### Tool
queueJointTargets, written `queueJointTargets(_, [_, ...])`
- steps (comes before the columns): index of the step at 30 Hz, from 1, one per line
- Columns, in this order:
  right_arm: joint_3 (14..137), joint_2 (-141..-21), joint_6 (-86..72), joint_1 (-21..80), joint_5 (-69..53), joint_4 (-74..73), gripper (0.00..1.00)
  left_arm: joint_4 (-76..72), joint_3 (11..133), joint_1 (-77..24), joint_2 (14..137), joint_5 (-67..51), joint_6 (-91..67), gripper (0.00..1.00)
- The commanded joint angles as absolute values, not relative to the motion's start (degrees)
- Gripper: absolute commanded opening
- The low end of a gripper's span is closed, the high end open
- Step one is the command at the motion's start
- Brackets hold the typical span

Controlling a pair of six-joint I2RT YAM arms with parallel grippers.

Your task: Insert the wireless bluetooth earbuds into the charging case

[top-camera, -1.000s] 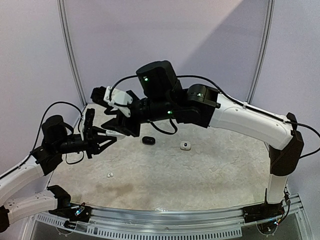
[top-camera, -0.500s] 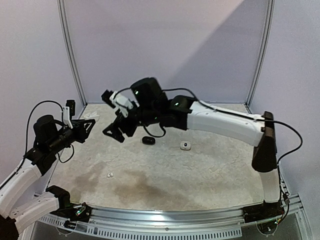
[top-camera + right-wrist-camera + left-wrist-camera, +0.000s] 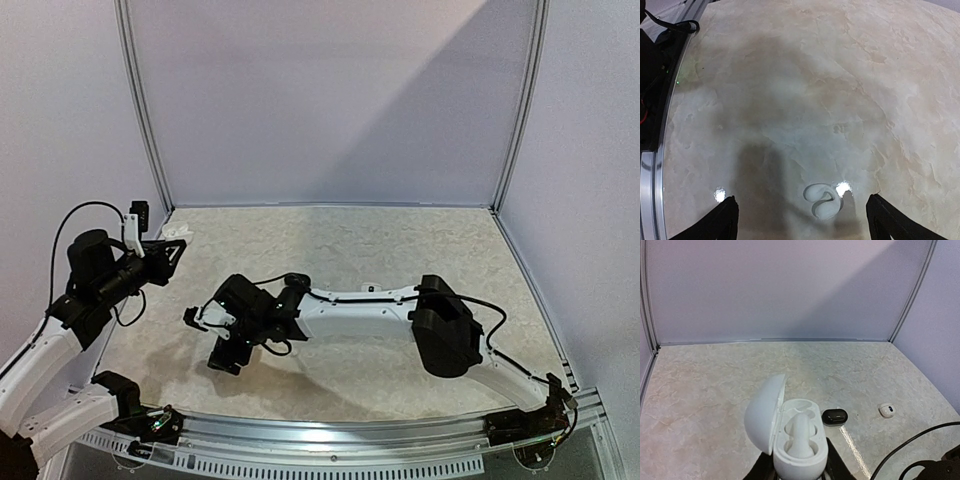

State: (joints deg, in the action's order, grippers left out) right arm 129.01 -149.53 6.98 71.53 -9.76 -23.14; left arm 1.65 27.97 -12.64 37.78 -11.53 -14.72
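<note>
The white charging case [image 3: 800, 452] stands with its lid [image 3: 765, 410] swung open to the left. My left gripper [image 3: 799, 473] is shut on its base and holds it above the table's left edge [image 3: 177, 236]. A white rounded form fills the case's wells; I cannot tell whether it is a bud. Two white wireless bluetooth earbuds [image 3: 824, 200] lie curled together on the table. My right gripper [image 3: 801, 212] is open, low over them, with a finger on each side and not touching. In the top view that gripper [image 3: 210, 342] hides them.
A black rounded case [image 3: 834, 415] and a small white piece with a dark spot [image 3: 886, 410] lie mid-table. The right arm [image 3: 350, 305] stretches low across the table. A metal rail [image 3: 330, 435] runs along the near edge, and walls close off the back and sides.
The right arm swung down from beside the left gripper to just above the table at front left, and its jaws opened wide. The left arm drew back left with the case.
</note>
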Motion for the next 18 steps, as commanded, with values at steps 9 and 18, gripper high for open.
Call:
queueJointTargets(9, [130.5, -154.9, 8.1, 70.9, -6.9, -18.5, 0.60, 1.5, 28.8, -12.0, 38.1, -12.4, -15.3, 0.00])
queueJointTargets(18, [130.1, -155.7, 8.6, 71.1, -8.0, -19.8, 0.38, 1.6, 28.4, -12.0, 37.8, -12.3, -15.1, 0.00])
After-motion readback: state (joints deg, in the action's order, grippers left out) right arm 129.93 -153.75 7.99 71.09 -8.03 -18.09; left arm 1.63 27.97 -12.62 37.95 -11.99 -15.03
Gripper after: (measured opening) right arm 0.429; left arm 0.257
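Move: The white earbuds lie on the table just below the right gripper, about 2 cm ahead, 1 cm to its left and 3 cm down. The black case sits some 22 cm ahead of and 17 cm to the right of that gripper, 4 cm lower. The open white charging case, held up in the left gripper, is roughly 11 cm ahead, 4 cm left and 20 cm above. From the left gripper, the earbuds lie about 8 cm back, 3 cm right and 23 cm down. Ease the right gripper about 1.5 cm forward and slightly left over the white earbuds, then lower it nearly 3 cm so the fingertips come down on either side of them. Close the fingers all the while, from almost wide open to under half. Keep the left gripper still, holding the open charging case. ##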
